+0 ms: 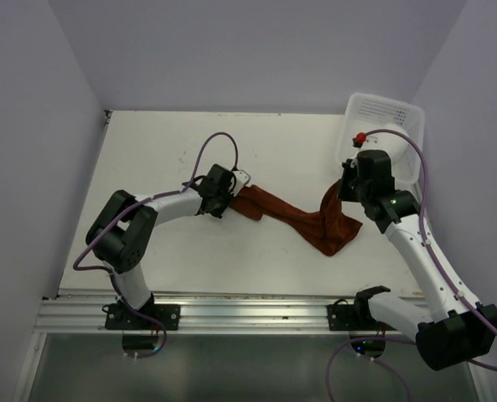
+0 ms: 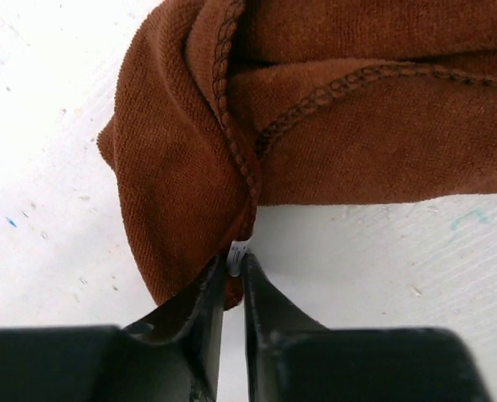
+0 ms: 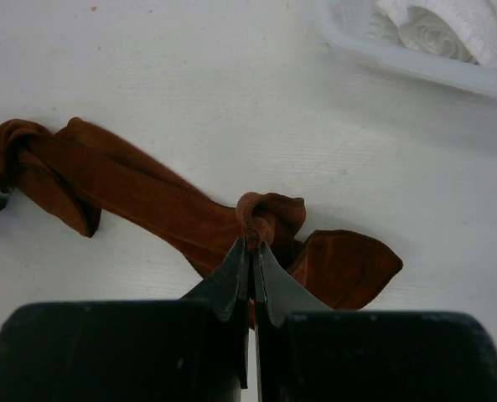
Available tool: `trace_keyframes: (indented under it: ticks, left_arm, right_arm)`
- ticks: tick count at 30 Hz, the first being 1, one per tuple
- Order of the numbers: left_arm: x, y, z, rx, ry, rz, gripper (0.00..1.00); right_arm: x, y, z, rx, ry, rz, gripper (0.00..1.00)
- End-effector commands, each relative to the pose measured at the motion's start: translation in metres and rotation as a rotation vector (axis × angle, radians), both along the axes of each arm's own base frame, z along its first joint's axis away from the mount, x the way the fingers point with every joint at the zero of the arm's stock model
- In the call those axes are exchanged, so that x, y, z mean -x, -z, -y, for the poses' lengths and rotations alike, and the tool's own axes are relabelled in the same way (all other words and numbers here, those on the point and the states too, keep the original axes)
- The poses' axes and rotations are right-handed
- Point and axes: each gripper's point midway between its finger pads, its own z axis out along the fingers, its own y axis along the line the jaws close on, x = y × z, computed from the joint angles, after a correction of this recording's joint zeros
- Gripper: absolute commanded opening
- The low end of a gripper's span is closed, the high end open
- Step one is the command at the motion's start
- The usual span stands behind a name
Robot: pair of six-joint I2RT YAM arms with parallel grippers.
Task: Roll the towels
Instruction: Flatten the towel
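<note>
The rust-brown towel lies twisted into a long band across the middle of the table. My left gripper holds its left end. In the left wrist view that gripper is shut on the towel at a corner with a small white label. My right gripper holds the right end. The right wrist view shows it shut on a bunched fold of the towel. The white towel lies rolled inside the basket.
A white perforated plastic basket stands at the back right corner, just behind my right gripper; its rim shows in the right wrist view. Grey walls close the table on three sides. A metal rail runs along the near edge.
</note>
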Motion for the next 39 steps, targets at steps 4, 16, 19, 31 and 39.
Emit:
trace_keyframes:
  ticks: [4, 16, 19, 31, 39]
  left_arm:
    - [-0.016, -0.001, -0.005, 0.0, -0.033, 0.032, 0.0]
    - [-0.038, -0.137, -0.073, 0.242, -0.454, 0.32, 0.0]
    - [-0.04, -0.177, -0.092, 0.325, -0.505, 0.4, 0.0]
    - [-0.044, -0.222, -0.18, 0.377, -0.764, 0.499, 0.0]
    - [-0.049, -0.24, -0.224, 0.437, -0.851, 0.53, 0.0]
  right_arm:
    - [-0.004, -0.009, 0.0, -0.013, 0.004, 0.04, 0.0]
    - [-0.004, -0.033, 0.02, 0.054, 0.082, 0.05, 0.0]
    - [-0.004, -0.041, 0.018, 0.045, 0.084, 0.054, 0.0]
    - [-0.023, -0.094, 0.046, 0.149, 0.213, 0.098, 0.0]
    - [-0.026, -0.121, 0.059, 0.151, 0.25, 0.139, 0.0]
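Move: The towel's left corner is right at the left fingertips, down at table level, with the loose strip running off to the right; the towel's bunched part lies about 22 cm to the right and 6 cm nearer the base. The right hand already holds another corner high up: from it the left corner is some 22 cm left, 3 cm ahead and 20 cm down, the bunched part almost straight below and 3 cm back, the basket about 22 cm ahead and 12 cm right. The towel's left corner is pinched as the left fingers shut, then carried up about 20 cm while swinging left, and on left at that height, away from the right hand, the wrist turning counter-clockwise and the fingers tipping up towards forward. The right hand keeps its corner and starts later, rising about 10 cm and easing right and forward. ##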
